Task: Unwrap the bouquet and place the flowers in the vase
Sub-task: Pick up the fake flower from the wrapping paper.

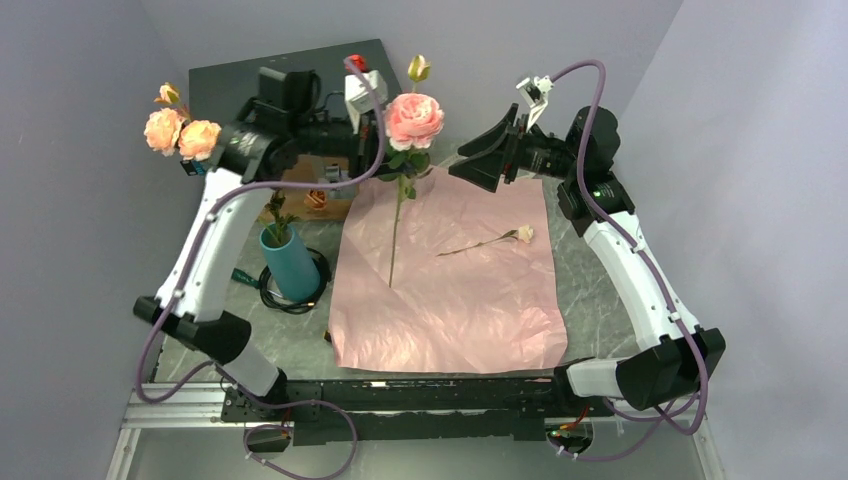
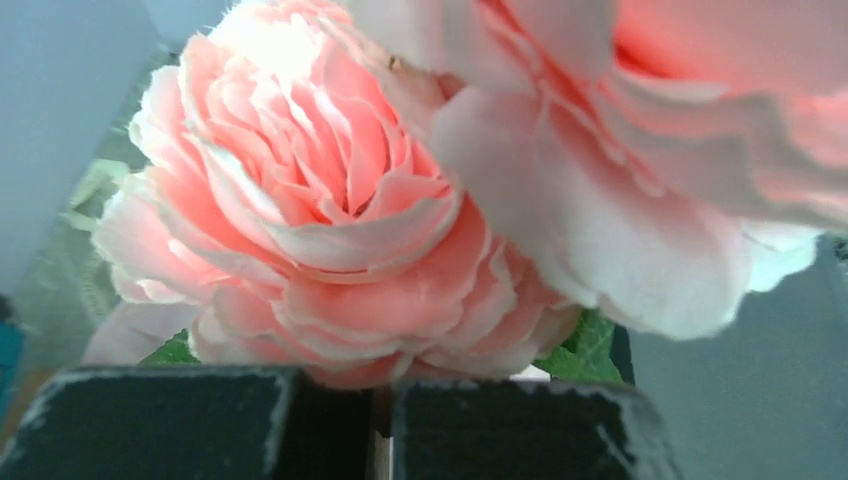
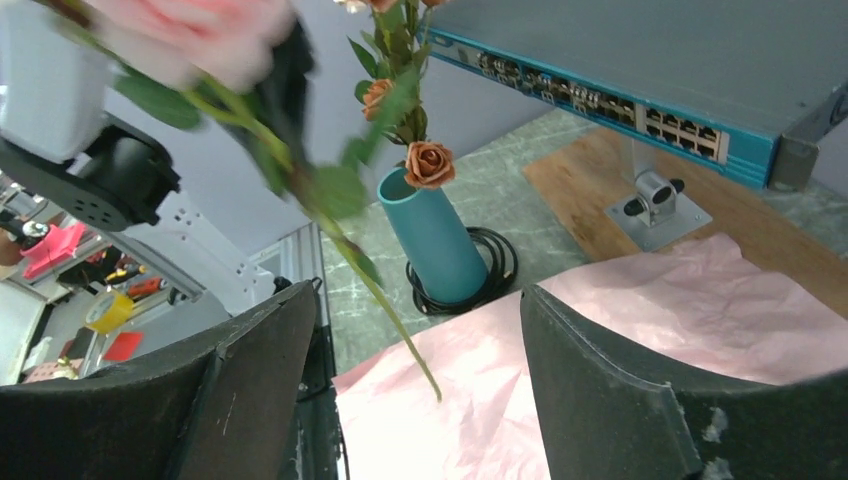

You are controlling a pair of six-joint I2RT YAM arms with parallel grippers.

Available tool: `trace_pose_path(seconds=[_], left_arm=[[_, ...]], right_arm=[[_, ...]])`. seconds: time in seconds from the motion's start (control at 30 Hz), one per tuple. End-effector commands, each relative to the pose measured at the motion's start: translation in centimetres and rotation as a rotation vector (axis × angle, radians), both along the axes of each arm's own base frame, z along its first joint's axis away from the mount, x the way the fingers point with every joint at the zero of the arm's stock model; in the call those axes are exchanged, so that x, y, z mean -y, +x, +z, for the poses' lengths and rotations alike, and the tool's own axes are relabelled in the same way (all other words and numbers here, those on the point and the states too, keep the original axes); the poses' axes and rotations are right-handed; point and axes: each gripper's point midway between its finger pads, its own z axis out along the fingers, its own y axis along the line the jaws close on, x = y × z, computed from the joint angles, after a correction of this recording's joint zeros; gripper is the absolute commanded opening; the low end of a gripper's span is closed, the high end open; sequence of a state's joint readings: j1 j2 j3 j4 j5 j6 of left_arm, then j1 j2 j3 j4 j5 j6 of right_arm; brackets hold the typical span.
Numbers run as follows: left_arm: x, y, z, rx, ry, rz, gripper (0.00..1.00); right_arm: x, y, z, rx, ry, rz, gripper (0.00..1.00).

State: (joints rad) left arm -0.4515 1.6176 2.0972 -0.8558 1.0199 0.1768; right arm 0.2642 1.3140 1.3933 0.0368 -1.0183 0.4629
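My left gripper [image 1: 383,135] is shut on the stem of a large pink rose [image 1: 415,118], just under the bloom. In the left wrist view the bloom [image 2: 330,230] fills the frame above the shut fingers [image 2: 150,420]. The stem [image 1: 397,235] hangs down over the pink wrapping paper [image 1: 450,300], which lies spread flat. My right gripper [image 1: 495,155] stands open right of the rose, nothing between its fingers [image 3: 650,400]. The teal vase [image 1: 290,262] [image 3: 440,250] holds rust-brown roses [image 3: 428,162]. A small cream rose [image 1: 523,234] lies on the paper.
A black cable coil [image 3: 495,265] rings the vase's foot. Peach roses [image 1: 182,133] show beside the left arm's upper joint, their stems hidden. A blue network switch [image 3: 600,90] and a wooden board [image 3: 590,190] stand at the back. A yellow bud [image 1: 418,68] rises behind the pink rose.
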Motion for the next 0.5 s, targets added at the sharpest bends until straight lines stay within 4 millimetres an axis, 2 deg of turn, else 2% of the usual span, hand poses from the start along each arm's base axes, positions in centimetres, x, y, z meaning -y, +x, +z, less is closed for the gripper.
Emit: trace_pose_path(seconds=[0.0, 0.13, 0.3, 0.47], left_arm=[[-4.2, -3.1, 3.6, 0.183, 0.011, 0.064, 0.00], [-7.3, -4.2, 4.5, 0.234, 0.041, 0.167, 0.00], [-11.3, -5.1, 3.9, 0.281, 0.106, 0.302, 0.00], [-14.9, -5.6, 6.4, 0.268, 0.015, 0.469, 0.00]], right_arm=[[0.6, 0.2, 0.6, 0.061, -0.041, -0.044, 0.78], [0.7, 0.2, -0.2, 0.063, -0.062, -0.052, 0.79], [0.8, 0.9, -2.1, 0.025, -0.096, -0.066, 0.79], [0.7, 1.2, -4.0, -0.007, -0.130, -0.055, 0.79]])
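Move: The left hand holds the pink flower high up; the vase it is bound for stands some 26 cm to its left, about level fore-and-aft, its middle roughly 34 cm lower. The cable coil rings the vase's foot, and the green screwdriver lies about 12 cm left of the vase and 4 cm farther out. From the empty right hand, the white flower is about 9 cm ahead, 9 cm right and 42 cm down. Still pinching the pink flower's stem in shut fingers, the left hand sweeps about 13 cm left towards the space above the vase, rising and drawing back some 5 cm each while the wrist turns roughly 20 degrees counter-clockwise and tilts too. The right hand, already open and free of any flower, sinks about 3 cm above the pink paper. ##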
